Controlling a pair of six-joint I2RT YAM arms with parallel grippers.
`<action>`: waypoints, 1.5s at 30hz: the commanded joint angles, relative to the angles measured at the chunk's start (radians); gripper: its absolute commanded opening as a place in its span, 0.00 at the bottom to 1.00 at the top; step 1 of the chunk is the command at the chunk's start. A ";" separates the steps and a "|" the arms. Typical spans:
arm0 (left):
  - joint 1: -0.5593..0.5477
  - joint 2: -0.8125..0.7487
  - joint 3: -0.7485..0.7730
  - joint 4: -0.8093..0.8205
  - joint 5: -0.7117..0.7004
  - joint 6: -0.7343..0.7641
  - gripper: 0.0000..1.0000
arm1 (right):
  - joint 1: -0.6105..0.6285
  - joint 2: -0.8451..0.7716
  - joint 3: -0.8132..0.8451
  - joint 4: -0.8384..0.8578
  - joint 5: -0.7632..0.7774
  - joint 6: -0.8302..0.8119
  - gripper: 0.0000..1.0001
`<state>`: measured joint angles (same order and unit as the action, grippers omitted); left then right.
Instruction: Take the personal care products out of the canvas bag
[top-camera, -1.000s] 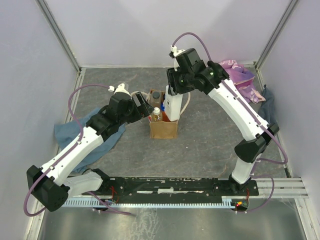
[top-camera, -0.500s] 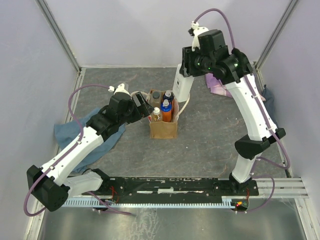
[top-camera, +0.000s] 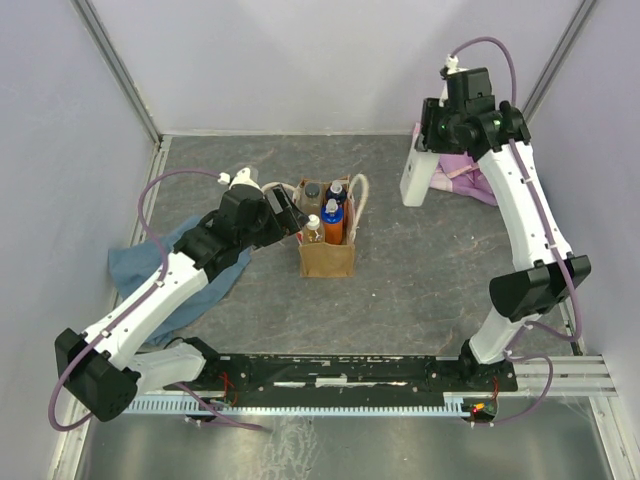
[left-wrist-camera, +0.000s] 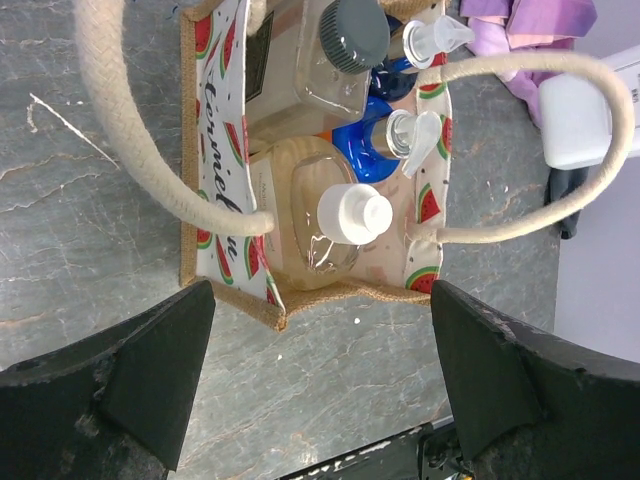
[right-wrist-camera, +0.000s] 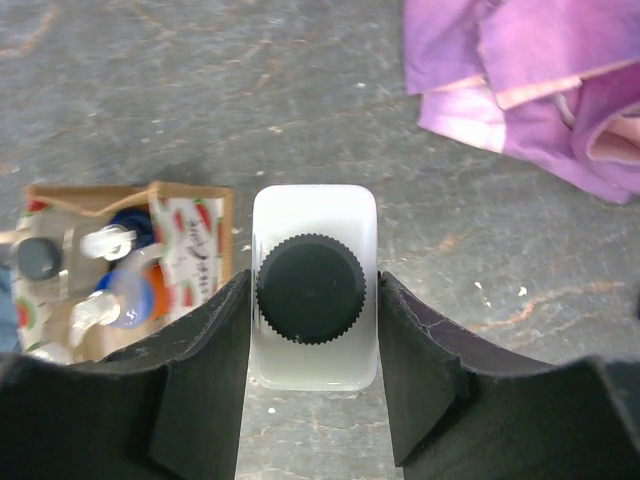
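Note:
The tan canvas bag (top-camera: 327, 258) stands mid-table with its cream handles (left-wrist-camera: 130, 130) splayed. Inside it are personal care products: an orange bottle with a blue cap (top-camera: 333, 217), a clear bottle with a white cap (left-wrist-camera: 352, 212) and a grey-capped clear one (left-wrist-camera: 350, 30). My left gripper (top-camera: 291, 214) hovers open just left of the bag, its fingers (left-wrist-camera: 150, 370) wide apart with nothing between them. My right gripper (right-wrist-camera: 313, 330) is shut on a white bottle with a black cap (right-wrist-camera: 313, 290). It holds that bottle (top-camera: 416, 180) upright, to the right of the bag.
A purple-pink cloth (top-camera: 468, 178) lies just behind and right of the held bottle. A blue cloth (top-camera: 150, 270) lies under the left arm. Grey walls close in the table on three sides, and a rail (top-camera: 350, 375) runs along the front.
My right gripper has carried the white bottle right, away from the bag, toward the purple-pink cloth. The left arm has not moved.

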<state>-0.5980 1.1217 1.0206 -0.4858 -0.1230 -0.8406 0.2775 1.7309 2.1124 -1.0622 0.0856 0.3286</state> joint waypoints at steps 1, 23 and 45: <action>-0.005 -0.002 0.020 0.000 0.009 -0.017 0.95 | -0.067 -0.120 -0.100 0.248 -0.011 0.020 0.06; -0.004 -0.002 -0.023 0.013 0.052 -0.037 0.95 | -0.171 -0.144 -0.614 0.640 0.120 -0.031 0.06; -0.005 0.007 -0.047 0.028 0.060 -0.050 0.95 | -0.106 -0.316 -0.606 0.519 -0.013 0.014 1.00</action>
<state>-0.5980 1.1343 0.9794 -0.4919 -0.0700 -0.8524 0.1158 1.4921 1.4460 -0.5182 0.1581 0.3187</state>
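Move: The right hand already holds the white bottle off the table. The bare table spot it's bound for is about 9 cm to its right, 3 cm ahead and some 32 cm down. The canvas bag is about 18 cm to the hand's left and 3 cm back; the purple cloth lies some 16 cm right and 18 cm ahead. From the left hand, the spot is roughly 32 cm right and 13 cm ahead. The right hand lowers the white bottle some 15 cm while going 9 cm right, releases it, then rises. ##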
